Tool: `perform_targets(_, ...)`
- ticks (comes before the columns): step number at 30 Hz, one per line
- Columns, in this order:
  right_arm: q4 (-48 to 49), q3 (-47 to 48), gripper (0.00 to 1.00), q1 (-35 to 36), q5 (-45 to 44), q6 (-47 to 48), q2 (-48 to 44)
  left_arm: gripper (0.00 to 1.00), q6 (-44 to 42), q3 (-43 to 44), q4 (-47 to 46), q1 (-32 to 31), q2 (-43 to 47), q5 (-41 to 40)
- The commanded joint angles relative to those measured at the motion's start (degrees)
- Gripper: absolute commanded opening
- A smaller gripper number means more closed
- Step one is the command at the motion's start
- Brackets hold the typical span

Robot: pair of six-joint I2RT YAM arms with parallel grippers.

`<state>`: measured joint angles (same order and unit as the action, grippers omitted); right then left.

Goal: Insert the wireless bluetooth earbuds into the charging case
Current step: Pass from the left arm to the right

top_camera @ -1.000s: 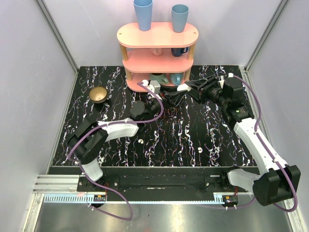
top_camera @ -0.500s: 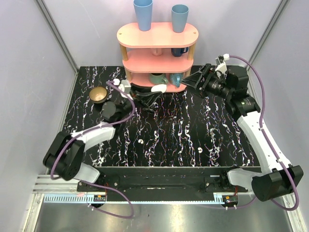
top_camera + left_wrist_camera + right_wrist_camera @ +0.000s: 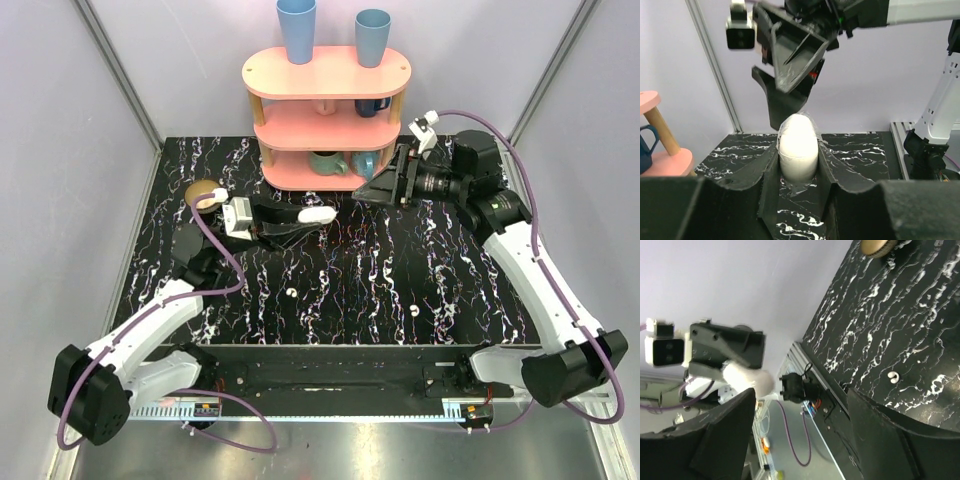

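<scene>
The white oval charging case [image 3: 319,213] is held above the table, left of centre, with my left gripper [image 3: 308,216] shut on it. In the left wrist view the case [image 3: 798,145] stands upright between the fingers [image 3: 830,165], closed. My right gripper [image 3: 383,187] hovers open to the right of the case, facing it, with nothing between its fingers. From the right wrist the case [image 3: 748,378] shows beyond the empty open gripper [image 3: 800,397]. Two tiny white earbuds lie on the black marble, one [image 3: 290,293] at centre left and one [image 3: 413,310] at centre right; an earbud [image 3: 894,377] also appears in the right wrist view.
A pink three-tier shelf [image 3: 325,132] stands at the back with two blue cups [image 3: 297,28] on top and mugs [image 3: 327,160] inside. A brown bowl [image 3: 203,194] sits at the back left. Grey walls enclose the table on three sides.
The right gripper has stayed open and moved slightly left. The left arm has carried the case leftward and toward the near side, away from the shelf.
</scene>
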<state>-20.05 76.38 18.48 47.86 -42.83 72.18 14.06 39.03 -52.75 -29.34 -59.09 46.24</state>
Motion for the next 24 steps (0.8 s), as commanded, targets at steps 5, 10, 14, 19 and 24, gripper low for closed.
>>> perform_targets(5,-9.75,10.37,0.82,7.89,-4.18,17.09,0.15,0.00,-0.36,1.23,6.00,0.08,2.14,1.05)
perform_targets(10,-5.27,7.75,0.82,8.06,-1.36,7.87,2.70,0.00,-0.79,-0.44,3.72,0.08,2.66,-2.28)
perform_targets(14,8.83,1.15,0.82,8.24,1.61,-5.55,2.70,0.00,-0.36,-0.88,-0.32,0.08,1.88,-4.58)
perform_targets(19,25.48,-6.05,0.82,8.59,3.47,-17.63,2.88,0.00,1.14,-1.14,-4.28,0.08,0.03,-5.54)
perform_targets(24,32.96,-7.03,0.83,8.94,4.17,-22.99,4.19,0.00,2.02,-0.88,-5.43,0.08,-1.03,-5.54)
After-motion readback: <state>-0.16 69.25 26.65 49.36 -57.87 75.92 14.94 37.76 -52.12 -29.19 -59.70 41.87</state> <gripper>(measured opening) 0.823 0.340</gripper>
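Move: The white charging case, held up in the left gripper, is the right hand's target: about 10 cm to that hand's left, 5 cm back and 1 cm higher. One earbud lies on the table far beneath, roughly 18 cm left, 4 cm back and 31 cm below the right hand. The pink shelf stands some 33 cm ahead of it, 8 cm left, its middle 16 cm lower. From the left hand, the case sits in its fingertips, about 2 cm right and 1 cm up. The charging case stays gripped in the left fingers, drifting only about 1.5 cm forward and 1 cm down, as the right hand closes in on its free end, about 5.5 cm leftward overall. That hand first swings left, back and up some 3 cm, then keeps left while dipping and easing forward, its wrist turning roughly 10 degrees and its jaws staying wide open, near the case but not yet shut on it. ##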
